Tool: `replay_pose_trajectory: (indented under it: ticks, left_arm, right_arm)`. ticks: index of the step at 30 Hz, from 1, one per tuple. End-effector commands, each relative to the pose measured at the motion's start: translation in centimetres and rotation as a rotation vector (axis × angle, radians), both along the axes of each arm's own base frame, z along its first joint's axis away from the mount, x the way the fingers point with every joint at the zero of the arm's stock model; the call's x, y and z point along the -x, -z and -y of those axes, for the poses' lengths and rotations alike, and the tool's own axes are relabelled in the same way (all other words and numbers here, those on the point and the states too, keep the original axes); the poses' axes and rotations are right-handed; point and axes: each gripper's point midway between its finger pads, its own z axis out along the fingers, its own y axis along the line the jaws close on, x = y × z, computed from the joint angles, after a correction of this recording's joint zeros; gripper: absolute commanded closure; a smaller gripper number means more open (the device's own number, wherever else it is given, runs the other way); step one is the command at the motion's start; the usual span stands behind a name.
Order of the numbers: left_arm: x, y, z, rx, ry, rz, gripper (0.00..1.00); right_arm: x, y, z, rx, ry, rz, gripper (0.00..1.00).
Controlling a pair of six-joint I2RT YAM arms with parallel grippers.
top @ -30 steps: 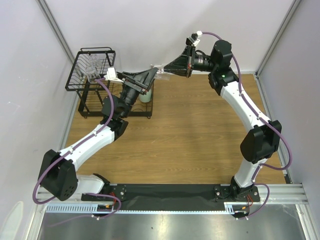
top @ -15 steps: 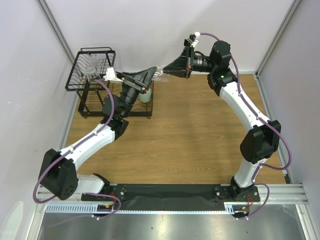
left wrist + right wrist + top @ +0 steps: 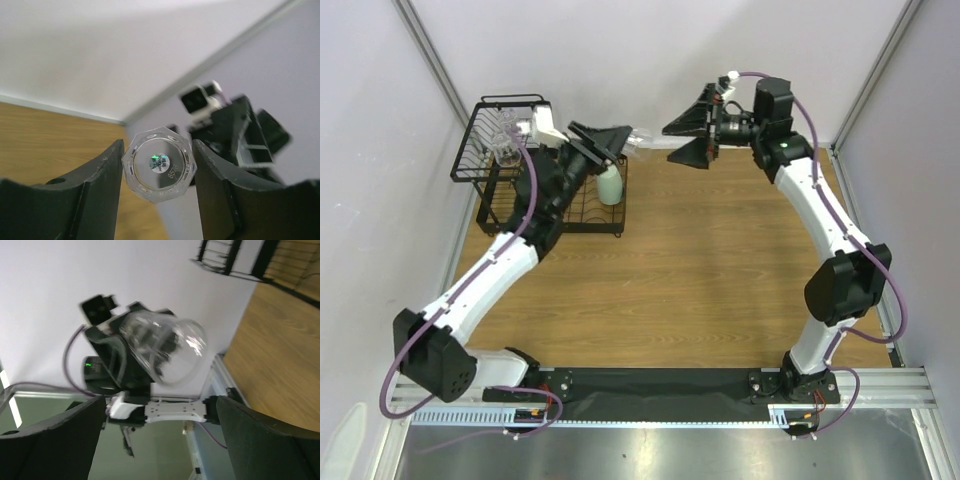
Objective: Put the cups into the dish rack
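Note:
My left gripper (image 3: 620, 138) is shut on a clear glass cup (image 3: 636, 141), held in the air just right of the dish rack (image 3: 498, 190). In the left wrist view the cup's octagonal base (image 3: 159, 170) sits clamped between both fingers (image 3: 100, 185). My right gripper (image 3: 670, 146) stands open a short way to the cup's right, touching nothing. From the right wrist the same cup (image 3: 165, 350) hangs ahead of the wide-apart jaws. A mint-green tumbler (image 3: 609, 185) stands on the rack's low tray. More clear cups (image 3: 505, 146) lie in the raised basket (image 3: 470, 150).
The dish rack fills the back left corner against the wall, and a corner of the rack (image 3: 240, 260) shows in the right wrist view. The white back wall rises close behind both grippers. Bare wooden tabletop (image 3: 700, 260) spreads between the arms.
The right gripper opened, let go of the clear cup and drew back to the right. The left gripper now holds the cup alone and has swung it slightly back and left.

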Motion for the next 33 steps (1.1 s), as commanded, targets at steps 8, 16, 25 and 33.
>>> replay_pose_trajectory:
  ticks: [8,16,25,33]
  left_arm:
    - [-3.5,5.2,-19.1,-0.649,-0.615,-0.535,1.00]
    - [-3.0,6.2,-26.9,-0.656,-0.830,-0.654,1.00]
    - [-3.3,7.1,-28.9,-0.610,-0.853,-0.694,1.00]
    - [-4.0,4.4,-27.2,-0.522,-0.793,-0.504,1.00]
  right_arm:
    - [0.8,1.5,6.5,0.199,0.158,0.023,0.00]
    - [0.7,2.1,7.8,0.228,0.179,0.028,0.00]
    - [0.3,2.2,7.8,0.237,0.168,0.030,0.00]
    - [0.0,2.2,7.9,0.234,0.171,0.029,0.00]
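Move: The left hand already holds a clear cup. The rack's upper shelf, its goal, has its middle about 35 cm to the left, 22 cm ahead and 20 cm below. Two clear cups stand there, one some 13 cm ahead and 32 cm left, the other 24 cm ahead and 33 cm left, both about 17 cm lower; the green cup in the lower rack is 18 cm ahead, 7 cm left, 37 cm below. From the right hand that shelf lies roughly 24 cm ahead, 44 cm left, 20 cm down. Keeping its grip on the clear cup, the left hand sweeps about 28 cm left and slightly forward to the near side of the upper shelf, sinking some 7 cm in the second half of the swing while the wrist turns counter-clockwise and tips down, so that the cup swings round from facing the right arm to face the shelf. The right hand, already empty and wide open, draws off to the right by about 8 cm and a little down, rolling slightly, then waits there. ##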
